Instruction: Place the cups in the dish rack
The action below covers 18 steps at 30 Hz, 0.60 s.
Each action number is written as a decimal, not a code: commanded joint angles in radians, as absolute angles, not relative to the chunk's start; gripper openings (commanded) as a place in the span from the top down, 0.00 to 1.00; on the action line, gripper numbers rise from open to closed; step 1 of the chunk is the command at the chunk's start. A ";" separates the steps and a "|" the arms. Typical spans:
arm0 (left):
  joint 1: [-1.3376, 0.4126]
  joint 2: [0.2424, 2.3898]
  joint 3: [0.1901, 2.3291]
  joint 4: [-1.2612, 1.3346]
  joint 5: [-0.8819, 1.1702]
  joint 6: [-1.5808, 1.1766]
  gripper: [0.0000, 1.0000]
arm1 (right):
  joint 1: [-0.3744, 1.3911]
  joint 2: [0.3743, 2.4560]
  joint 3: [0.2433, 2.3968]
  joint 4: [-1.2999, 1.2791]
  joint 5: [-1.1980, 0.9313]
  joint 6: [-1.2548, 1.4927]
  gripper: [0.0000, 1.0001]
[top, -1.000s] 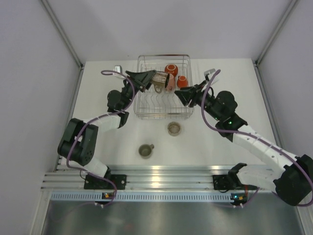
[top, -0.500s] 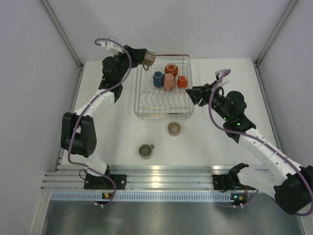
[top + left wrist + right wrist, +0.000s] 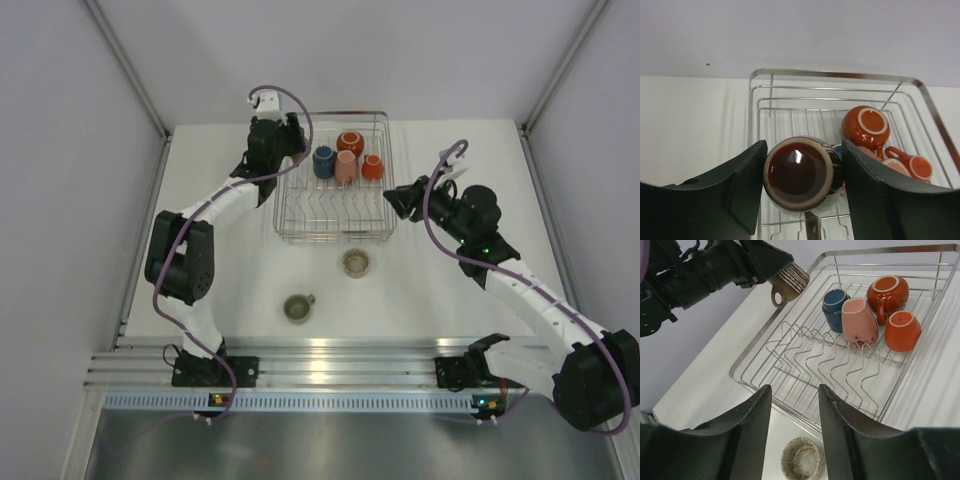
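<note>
The silver wire dish rack [image 3: 335,238] stands at the far middle of the table and holds a dark blue cup [image 3: 323,161], a pink cup [image 3: 346,167] and two orange cups [image 3: 350,142] [image 3: 372,167], all mouth down. My left gripper [image 3: 287,138] hovers over the rack's far left corner, shut on a dark cup [image 3: 800,172] with a striped outside [image 3: 791,279], its handle hanging down. My right gripper [image 3: 392,200] is open and empty beside the rack's right edge. Two olive cups [image 3: 356,263] [image 3: 297,307] stand upright on the table in front of the rack.
The rack's near rows of prongs [image 3: 830,360] hold nothing. In the right wrist view one olive cup [image 3: 802,458] sits just below the rack's front rim [image 3: 755,347], between my right fingers. Grey walls close in the table on both sides.
My left arm moved the dark cup over to the rack's far left corner and lower down. My right gripper drew back slightly from the rack's right side.
</note>
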State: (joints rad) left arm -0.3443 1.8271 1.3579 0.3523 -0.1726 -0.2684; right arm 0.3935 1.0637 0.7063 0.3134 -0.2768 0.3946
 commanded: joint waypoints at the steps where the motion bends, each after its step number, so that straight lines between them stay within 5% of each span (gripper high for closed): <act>1: -0.342 1.850 1.425 0.402 -0.245 -0.198 1.00 | 0.368 1.052 0.701 0.365 -0.311 0.405 0.57; 18: -0.348 2.020 1.519 0.400 -0.206 -0.167 1.00 | 0.311 1.039 0.650 0.333 -0.342 0.403 0.57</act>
State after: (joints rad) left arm -0.3443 2.0079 1.4582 0.3286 -0.2184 -0.1867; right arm 0.3378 1.0611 0.6601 0.3061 -0.3206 0.4019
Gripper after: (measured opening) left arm 0.634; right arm 0.429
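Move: Ahead of the left hand, which holds the dark cup handle down, the free spot in the rack's far left corner lies about 5 cm farther out, in line sideways and some 13 cm below. The blue cup stands roughly 8 cm right of that spot, level with it, the pink cup about 14 cm right of it, and the big orange mug 15 cm right and 6 cm farther out. From the right hand the spot is about 23 cm ahead, 26 cm left and 15 cm down. Lowering the held dark cup into the rack's far left corner, the left hand sinks about 6 cm and also eases some 3 cm forward, passing to the left of the blue cup. The fingers keep their grip and dip slightly, with a small roll that raises the hand's left side. Empty and part open, the right hand drifts about 2 cm down and a little to its right, outside the rack. ##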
